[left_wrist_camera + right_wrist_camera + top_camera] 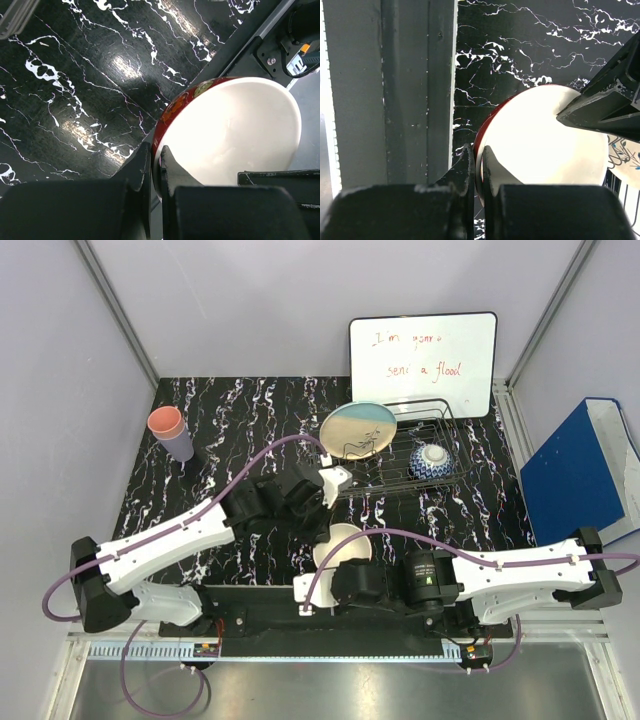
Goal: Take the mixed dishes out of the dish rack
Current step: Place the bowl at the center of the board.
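The red bowl with cream inside [341, 542] is near the front edge, its rim clamped from both sides. My left gripper [322, 527] is shut on its rim [156, 155], with the bowl [235, 130] filling the left wrist view. My right gripper [335, 575] is shut on the rim too [475, 155], beside the bowl [540, 135]. The black wire dish rack [455, 430] at the back holds the large light-blue-and-cream plate [358, 430] upright and the blue-and-white bowl [432, 461]. The salmon-pink cup [166, 423] sits in the lavender cup [181, 448] at the far left. The small red patterned dish is the bowl in my grippers.
A white board with red writing [423, 350] leans behind the rack. A blue folder box [575, 475] lies past the right edge. Grey walls enclose the black marbled table [230, 420]. The left gripper's finger [605, 105] shows in the right wrist view.
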### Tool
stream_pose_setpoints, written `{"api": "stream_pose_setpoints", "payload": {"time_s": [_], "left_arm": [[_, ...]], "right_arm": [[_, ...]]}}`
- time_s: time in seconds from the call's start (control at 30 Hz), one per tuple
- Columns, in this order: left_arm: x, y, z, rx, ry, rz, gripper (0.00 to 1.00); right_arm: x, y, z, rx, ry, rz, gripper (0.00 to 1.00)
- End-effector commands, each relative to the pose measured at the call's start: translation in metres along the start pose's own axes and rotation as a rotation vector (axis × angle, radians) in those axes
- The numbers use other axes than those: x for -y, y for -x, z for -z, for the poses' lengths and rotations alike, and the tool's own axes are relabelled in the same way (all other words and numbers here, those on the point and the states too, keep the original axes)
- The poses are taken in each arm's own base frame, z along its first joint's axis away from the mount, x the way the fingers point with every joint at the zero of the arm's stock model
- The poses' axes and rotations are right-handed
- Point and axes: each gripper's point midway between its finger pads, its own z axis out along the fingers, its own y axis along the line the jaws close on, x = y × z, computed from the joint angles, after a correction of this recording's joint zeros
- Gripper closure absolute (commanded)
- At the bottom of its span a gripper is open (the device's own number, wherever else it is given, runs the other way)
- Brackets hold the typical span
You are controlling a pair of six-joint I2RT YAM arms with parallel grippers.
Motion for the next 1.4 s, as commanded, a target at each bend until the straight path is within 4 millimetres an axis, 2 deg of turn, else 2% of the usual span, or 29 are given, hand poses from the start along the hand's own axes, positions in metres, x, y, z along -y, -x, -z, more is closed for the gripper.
{"api": "stream_pose_setpoints", "payload": {"time_s": [0.0, 0.03, 0.07, 0.17, 0.2, 0.27, 0.3, 0.5, 0.67, 0.7, 0.73, 0.77, 0.8, 0.87, 0.9, 0.93, 0.97, 1.0, 1.03, 1.17, 1.37], "left_arm": [[0.001, 0.007, 0.014, 0.063, -0.001, -0.045, 1.0], [0.0, 0.008, 0.015, 0.068, 0.003, -0.044, 1.0], [0.001, 0.009, 0.015, 0.072, 0.001, -0.046, 1.0], [0.001, 0.013, 0.017, 0.092, -0.004, -0.044, 1.0], [0.001, 0.015, 0.018, 0.099, -0.003, -0.039, 1.0], [-0.001, 0.019, 0.02, 0.115, -0.005, -0.026, 1.0], [-0.002, 0.021, 0.021, 0.124, -0.006, -0.02, 1.0], [-0.018, 0.031, 0.029, 0.172, 0.018, 0.047, 1.0], [-0.05, 0.041, 0.043, 0.249, 0.063, 0.153, 1.0], [-0.066, 0.045, 0.047, 0.28, 0.096, 0.21, 1.0], [-0.076, 0.041, 0.045, 0.282, 0.11, 0.243, 1.0], [-0.083, 0.045, 0.05, 0.321, 0.118, 0.296, 1.0], [-0.107, 0.046, 0.055, 0.355, 0.164, 0.367, 1.0], [-0.131, 0.04, 0.058, 0.395, 0.208, 0.454, 1.0], [-0.154, 0.039, 0.064, 0.433, 0.255, 0.539, 1.0], [-0.168, 0.028, 0.06, 0.428, 0.285, 0.591, 1.0], [-0.181, 0.028, 0.062, 0.458, 0.303, 0.634, 1.0], [-0.203, 0.023, 0.067, 0.483, 0.339, 0.721, 1.0], [-0.213, 0.013, 0.06, 0.468, 0.346, 0.776, 1.0], [-0.252, 0.004, 0.064, 0.51, 0.412, 0.92, 1.0], [-0.298, -0.007, 0.097, 0.564, 0.613, 1.02, 1.0]], "right_arm": [[0.031, 0.018, 0.013, 0.063, -0.136, -0.021, 0.97], [0.035, 0.016, 0.013, 0.055, -0.162, -0.031, 0.9], [0.036, 0.015, 0.013, 0.052, -0.173, -0.037, 0.73], [0.041, 0.013, 0.014, 0.039, -0.208, -0.057, 0.46], [0.042, 0.013, 0.015, 0.043, -0.21, -0.064, 0.27], [0.044, 0.015, 0.017, 0.052, -0.225, -0.082, 0.08], [0.046, 0.014, 0.018, 0.052, -0.233, -0.088, 0.04], [0.054, 0.014, 0.027, 0.086, -0.275, -0.135, 0.0], [0.066, 0.016, 0.044, 0.136, -0.329, -0.209, 0.0], [0.072, 0.02, 0.051, 0.178, -0.36, -0.246, 0.0], [0.08, 0.019, 0.056, 0.193, -0.407, -0.286, 0.0], [0.085, 0.021, 0.058, 0.236, -0.445, -0.329, 0.0], [0.096, 0.019, 0.068, 0.271, -0.511, -0.39, 0.0], [0.105, 0.022, 0.072, 0.351, -0.573, -0.478, 0.0], [0.111, 0.019, 0.079, 0.38, -0.618, -0.536, 0.0], [0.113, 0.018, 0.08, 0.401, -0.635, -0.566, 0.0], [0.112, 0.014, 0.075, 0.404, -0.65, -0.583, 0.0], [0.115, 0.016, 0.077, 0.44, -0.67, -0.632, 0.0], [0.115, 0.014, 0.073, 0.44, -0.68, -0.646, 0.0], [0.114, 0.018, 0.064, 0.455, -0.695, -0.704, 0.0], [0.109, 0.024, 0.05, 0.463, -0.683, -0.698, 0.0]]}}
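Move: Both hands still grip the bowl's rim. From the left hand, the open board spot where it is going lies about 16 cm ahead, 17 cm left and 17 cm below; the stacked cups stand about 32 cm ahead and 38 cm left, the dish rack's middle 26 cm ahead and 18 cm right. From the right hand, that spot is roughly 24 cm ahead, 22 cm left and 17 cm below. Right fingers release the bowl and rise; the left hand carries it left-forward about 27 cm, turning 70° counter-clockwise. ##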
